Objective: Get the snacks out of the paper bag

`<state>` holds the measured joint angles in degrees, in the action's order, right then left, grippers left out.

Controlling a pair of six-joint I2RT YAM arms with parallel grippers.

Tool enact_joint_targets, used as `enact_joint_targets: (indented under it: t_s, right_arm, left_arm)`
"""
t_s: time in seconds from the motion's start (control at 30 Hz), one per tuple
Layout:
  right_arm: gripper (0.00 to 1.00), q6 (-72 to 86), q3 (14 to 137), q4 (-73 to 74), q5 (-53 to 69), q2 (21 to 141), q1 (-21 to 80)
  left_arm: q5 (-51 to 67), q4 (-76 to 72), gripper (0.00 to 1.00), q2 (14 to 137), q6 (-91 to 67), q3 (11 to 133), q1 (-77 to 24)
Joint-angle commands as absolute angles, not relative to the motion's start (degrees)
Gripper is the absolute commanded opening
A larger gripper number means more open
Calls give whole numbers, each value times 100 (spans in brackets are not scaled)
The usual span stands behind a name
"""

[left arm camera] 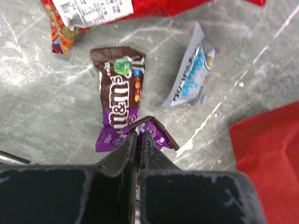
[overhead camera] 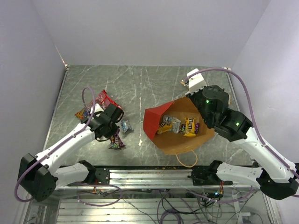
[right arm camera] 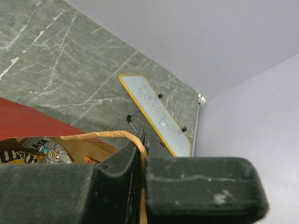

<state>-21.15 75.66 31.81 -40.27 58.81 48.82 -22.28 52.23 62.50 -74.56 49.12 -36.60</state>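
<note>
The brown paper bag (overhead camera: 180, 140) lies on its side with its mouth facing up and toward the near side and a red side panel (overhead camera: 153, 122) showing. Inside it lie several snacks, among them a silver packet (overhead camera: 171, 123) and a yellow one (overhead camera: 190, 126). My right gripper (right arm camera: 144, 138) is shut on the bag's tan loop handle (right arm camera: 100, 136) at the bag's far edge. Left of the bag, my left gripper (left arm camera: 139, 135) is shut on the lower end of a purple packet (left arm camera: 120, 91), which is held above the table. A silver-blue packet (left arm camera: 192, 74), a red chip bag (left arm camera: 154, 7) and an orange packet (left arm camera: 60, 35) lie around it.
A flat white board with a yellow rim (right arm camera: 154, 112) sits at the table's far right corner (overhead camera: 196, 78). The bag's second handle (overhead camera: 187, 161) hangs over the near metal rail (overhead camera: 149, 175). White walls enclose the table on three sides.
</note>
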Motion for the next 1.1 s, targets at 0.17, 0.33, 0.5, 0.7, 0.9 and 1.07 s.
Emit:
enact_joint_targets:
  t_s: [0.17,0.33,0.5,0.7,0.9,1.07]
  right_arm:
    - [0,-1737,7796,3549,-3982,5681,4856]
    - [0,-1412,7892,3782,-3883,5629,4859]
    - [0,-1323,7954,3751,-3680,5648,4848]
    - [0,-1950,8072,3467,-3952,5698,4854]
    - [0,-3402,8056,2645,-4311,5858,4744]
    - [0,-3989,8362,2532,-3461,6275,3827]
  left_arm:
    - [-2530,5202,9,7413,-8163,5348,-3140]
    - [-2452,5046,15,7806,-8506,5456,-3009]
    - [-2412,4907,48,7791,-8548,5270,-2917]
    - [-1954,4729,82,7158,-8344,4933,-2892]
    - [-1731,4742,91,6289,-7791,4888,-2892]
    - [-1415,4836,95,6003,-7387,5023,-2892]
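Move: My left hand already holds the purple M&M's packet; the bare table spot for it is about 4 cm ahead, 1 cm left and 10 cm below. The brown M&M's packet lies roughly 2 cm ahead and 4 cm left, the silver packet some 10 cm ahead and 2 cm right, the red bag about 18 cm ahead and 10 cm left. From my right hand, that spot is some 32 cm left, 2 cm back and 35 cm down; the paper bag hangs about 20 cm below, 3 cm back and 3 cm left. I lower the purple packet forward and down with my left hand, about 4 cm each way and a little left, turning some 15 degrees counter-clockwise, to the right side of the brown packet. There I open the fingers wide, let go and rise about 5 cm, easing slightly back. My right hand keeps its pinch on the paper bag's handle, drawing back slightly, then lifting some 3 cm and going forward and right. ##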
